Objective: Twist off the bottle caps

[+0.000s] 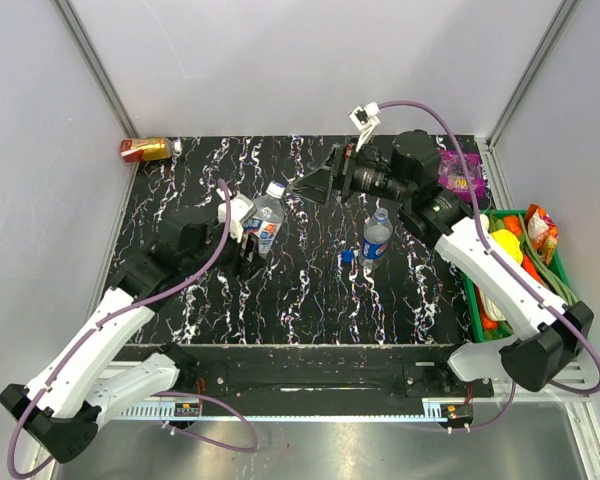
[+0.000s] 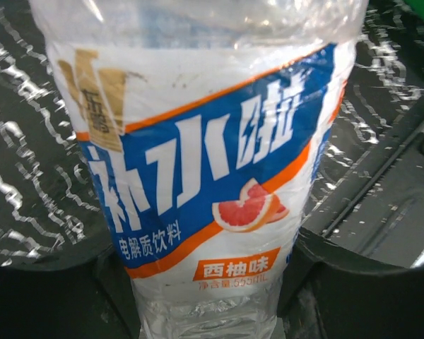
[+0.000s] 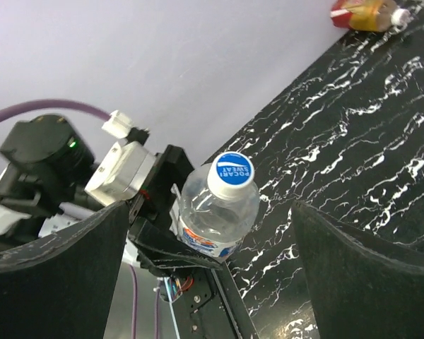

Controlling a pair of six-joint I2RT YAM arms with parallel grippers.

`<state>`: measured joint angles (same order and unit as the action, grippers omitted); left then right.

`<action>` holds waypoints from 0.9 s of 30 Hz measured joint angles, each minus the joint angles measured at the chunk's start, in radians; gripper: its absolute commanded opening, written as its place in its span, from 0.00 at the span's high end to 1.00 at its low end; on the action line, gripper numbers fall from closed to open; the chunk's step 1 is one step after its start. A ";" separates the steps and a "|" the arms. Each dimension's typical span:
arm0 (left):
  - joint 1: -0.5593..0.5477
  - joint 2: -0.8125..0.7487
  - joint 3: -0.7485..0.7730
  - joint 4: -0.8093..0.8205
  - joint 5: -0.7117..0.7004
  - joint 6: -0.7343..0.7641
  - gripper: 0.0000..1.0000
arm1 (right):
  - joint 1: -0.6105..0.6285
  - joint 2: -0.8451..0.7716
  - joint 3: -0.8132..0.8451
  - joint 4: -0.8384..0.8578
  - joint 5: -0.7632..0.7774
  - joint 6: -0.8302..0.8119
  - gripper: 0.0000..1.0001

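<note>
My left gripper [image 1: 250, 238] is shut on the body of the bottle with the white, blue and orange label [image 1: 266, 222], holding it upright at left centre. That label [image 2: 198, 155] fills the left wrist view, with my fingers [image 2: 353, 289] on either side. Its white cap [image 3: 231, 175], blue on top, sits on the neck. My right gripper [image 1: 315, 183] hovers open just right of this cap [image 1: 276, 188], apart from it. The Pepsi bottle [image 1: 377, 238] stands at centre right. A dark blue cap [image 1: 347, 257] lies on the table by its foot.
A red-and-gold bottle [image 1: 145, 149] lies in the far left corner. A green basket [image 1: 477, 300] of fruit stands along the right edge, and a purple packet [image 1: 462, 175] lies behind it. The black marbled table [image 1: 310, 300] has white walls on three sides.
</note>
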<state>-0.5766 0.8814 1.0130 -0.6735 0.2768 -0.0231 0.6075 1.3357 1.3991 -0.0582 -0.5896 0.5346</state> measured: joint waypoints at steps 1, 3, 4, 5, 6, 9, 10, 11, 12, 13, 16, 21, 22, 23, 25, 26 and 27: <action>-0.003 0.001 0.000 -0.009 -0.031 0.000 1.00 | 0.000 0.012 0.003 -0.005 0.012 0.009 0.00; -0.015 0.005 0.000 -0.027 -0.097 0.000 1.00 | 0.000 0.040 0.008 -0.019 0.030 0.033 0.00; -0.026 0.010 0.000 -0.037 -0.132 0.000 1.00 | 0.000 0.053 0.010 -0.022 0.031 0.045 0.00; -0.038 0.014 0.000 -0.047 -0.168 0.000 1.00 | 0.000 0.069 0.012 -0.023 0.032 0.062 0.00; -0.051 0.021 0.000 -0.056 -0.203 0.000 1.00 | 0.000 0.083 0.013 -0.023 0.032 0.075 0.00; -0.090 0.045 0.006 -0.098 -0.310 -0.001 1.00 | 0.000 0.121 0.016 -0.021 0.032 0.121 0.00; -0.099 0.051 0.007 -0.108 -0.334 -0.001 1.00 | 0.000 0.134 0.016 -0.019 0.031 0.138 0.01; -0.103 0.054 0.008 -0.116 -0.361 -0.001 1.00 | 0.000 0.145 0.016 -0.017 0.029 0.153 0.02; -0.119 0.056 0.010 -0.124 -0.388 -0.002 1.00 | 0.000 0.155 0.016 -0.014 0.028 0.166 0.04; -0.126 0.057 0.012 -0.134 -0.414 -0.002 1.00 | 0.000 0.166 0.018 -0.013 0.026 0.182 0.05; -0.138 0.057 0.020 -0.150 -0.463 -0.003 1.00 | 0.000 0.203 0.034 -0.012 0.015 0.221 0.09; -0.150 0.064 0.032 -0.157 -0.503 -0.004 1.00 | 0.000 0.264 0.072 -0.010 -0.008 0.264 0.15; -0.153 0.070 0.034 -0.158 -0.507 -0.004 1.00 | 0.000 0.270 0.076 -0.011 -0.009 0.270 0.16; -0.158 0.076 0.037 -0.159 -0.512 -0.004 1.00 | 0.001 0.278 0.082 -0.015 -0.012 0.274 0.18; -0.166 0.088 0.040 -0.162 -0.518 -0.004 1.00 | 0.003 0.290 0.094 -0.017 -0.019 0.278 0.23; -0.170 0.094 0.040 -0.162 -0.521 -0.004 1.00 | 0.004 0.296 0.101 -0.019 -0.023 0.278 0.27; -0.172 0.099 0.041 -0.163 -0.524 -0.004 1.00 | 0.006 0.302 0.109 -0.021 -0.025 0.280 0.31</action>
<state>-0.7490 0.9806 1.0542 -0.8364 -0.2474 -0.0269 0.6140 1.6375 1.5082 -0.0795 -0.6144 0.8143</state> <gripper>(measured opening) 0.623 0.784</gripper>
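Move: The white-and-blue cap I'm going for is about 5 cm to the left of my right hand, 3 cm ahead and some 4 cm below it. The Pepsi bottle stands about 15 cm to that hand's right, 5 cm ahead and 30 cm lower; the loose blue cap lies 11 cm right, 5 cm ahead, 40 cm down. From my left hand, which grips the low part of the bottle, the white-and-blue cap is about 8 cm forward, 3 cm right and 12 cm up. My right hand comes down some 7 cm while reaching about 5 cm forward and 5 cm left, tipping about 25 degrees until its fingers straddle the white-and-blue cap, then they start closing from wide open. My left hand keeps its grip on the bottle and carries it left and down, about 4 cm each way, rolling it roughly 25 degrees to present the cap. ##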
